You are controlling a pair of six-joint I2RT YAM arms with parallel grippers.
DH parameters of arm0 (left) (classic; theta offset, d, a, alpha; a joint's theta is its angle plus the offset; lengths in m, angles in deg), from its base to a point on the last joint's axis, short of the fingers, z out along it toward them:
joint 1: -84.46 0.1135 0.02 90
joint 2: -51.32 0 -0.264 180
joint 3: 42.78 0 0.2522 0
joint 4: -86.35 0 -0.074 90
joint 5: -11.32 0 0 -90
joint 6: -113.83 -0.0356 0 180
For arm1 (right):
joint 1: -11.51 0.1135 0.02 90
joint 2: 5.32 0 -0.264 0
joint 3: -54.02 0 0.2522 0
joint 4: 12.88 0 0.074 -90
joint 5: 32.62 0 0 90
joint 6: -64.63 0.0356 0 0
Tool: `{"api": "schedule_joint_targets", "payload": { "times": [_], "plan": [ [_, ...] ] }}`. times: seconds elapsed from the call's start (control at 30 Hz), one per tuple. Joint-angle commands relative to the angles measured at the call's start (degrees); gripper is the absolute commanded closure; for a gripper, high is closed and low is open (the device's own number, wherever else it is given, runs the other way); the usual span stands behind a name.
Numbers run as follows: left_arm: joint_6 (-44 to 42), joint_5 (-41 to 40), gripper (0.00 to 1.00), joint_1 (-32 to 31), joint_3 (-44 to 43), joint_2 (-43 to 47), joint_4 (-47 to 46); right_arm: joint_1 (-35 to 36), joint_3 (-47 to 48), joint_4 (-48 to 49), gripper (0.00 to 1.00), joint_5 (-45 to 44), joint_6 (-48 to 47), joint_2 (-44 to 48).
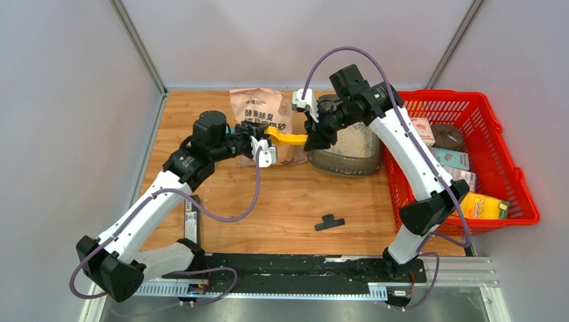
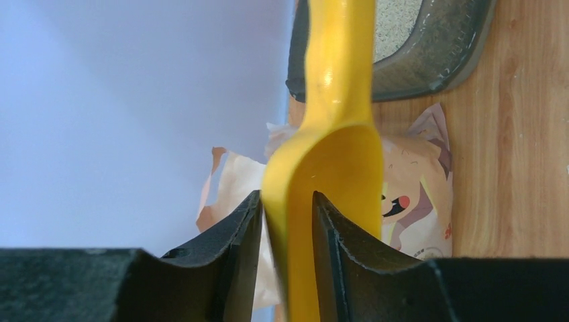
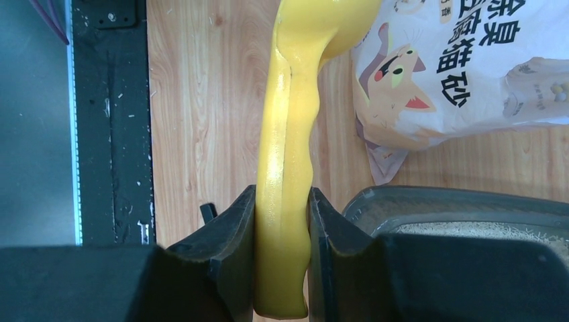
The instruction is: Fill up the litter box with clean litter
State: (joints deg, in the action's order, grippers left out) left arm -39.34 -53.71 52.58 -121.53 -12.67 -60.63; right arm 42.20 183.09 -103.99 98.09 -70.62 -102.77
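Observation:
A yellow scoop [image 1: 288,138] hangs level above the table between my two grippers. My left gripper [image 1: 263,144] is closing on the rim of its bowl end [image 2: 335,100], one finger outside the wall and one inside. My right gripper [image 1: 310,137] is shut on its handle [image 3: 288,168]. The dark grey litter box [image 1: 349,161] stands just right of the scoop, next to the right gripper. Pale clean litter [image 1: 355,141] lies inside it. The litter box [image 2: 436,54] and its litter [image 2: 392,27] show past the scoop, and its rim [image 3: 436,201] is beside my right fingers.
A pink-white litter bag with a cartoon cat [image 1: 258,114] lies under the left gripper. A red mesh basket [image 1: 510,168] with several boxes stands at the right. A small black part [image 1: 329,222] lies on the wood near the black base rail [image 1: 302,265].

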Motion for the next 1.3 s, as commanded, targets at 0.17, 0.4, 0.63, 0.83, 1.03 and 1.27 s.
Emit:
{"api": "schedule_joint_targets", "payload": {
  "times": [0.17,0.4,0.63,0.83,1.03,1.27],
  "plan": [
    [-1.35,-2.73,0.97,-2.13,1.71,-3.6,-3.35,-1.61,5.37,-0.44,1.0,7.46,4.47,-1.52],
    [13.5,-4.85,1.0,-1.78,-4.44,-6.24,2.26,-8.01,3.79,12.53,0.41,9.65,21.49,1.2],
    [32.48,0.68,1.0,-0.74,-7.25,-8.43,6.75,-20.41,-12.72,58.2,0.17,8.87,64.13,9.55],
    [45.07,3.15,1.0,0.5,-8.84,-10.11,2.8,-20.68,-15.72,56.34,0.17,15.36,67.84,9.64],
    [48.58,4.21,1.0,1.47,-9.54,-10.98,-0.01,-19.1,-22.04,54.14,0.19,16.33,67.5,12.8],
    [51.49,5.0,1.0,1.73,-9.98,-11.86,-3.36,-17.17,-26.36,52.47,0.22,13.7,66.09,15.45]
  ]
}}
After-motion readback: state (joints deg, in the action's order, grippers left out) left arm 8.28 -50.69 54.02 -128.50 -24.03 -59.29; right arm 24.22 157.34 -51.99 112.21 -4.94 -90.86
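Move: The yellow scoop hangs between the hands, its bowl wall inside the left hand's open fingers and its handle already in the right's grip. Its middle is about 6 cm right and 1 cm back of the left hand, and 5 cm left of the right hand. The litter bag stands some 8 cm ahead of the left hand, 22 cm lower; the litter box lies about 15 cm ahead, 12 cm right and 26 cm below the right hand. Left closes on the bowl, sinks, rolls about 50 degrees; right lets go, swings forward and up, partly returns. ##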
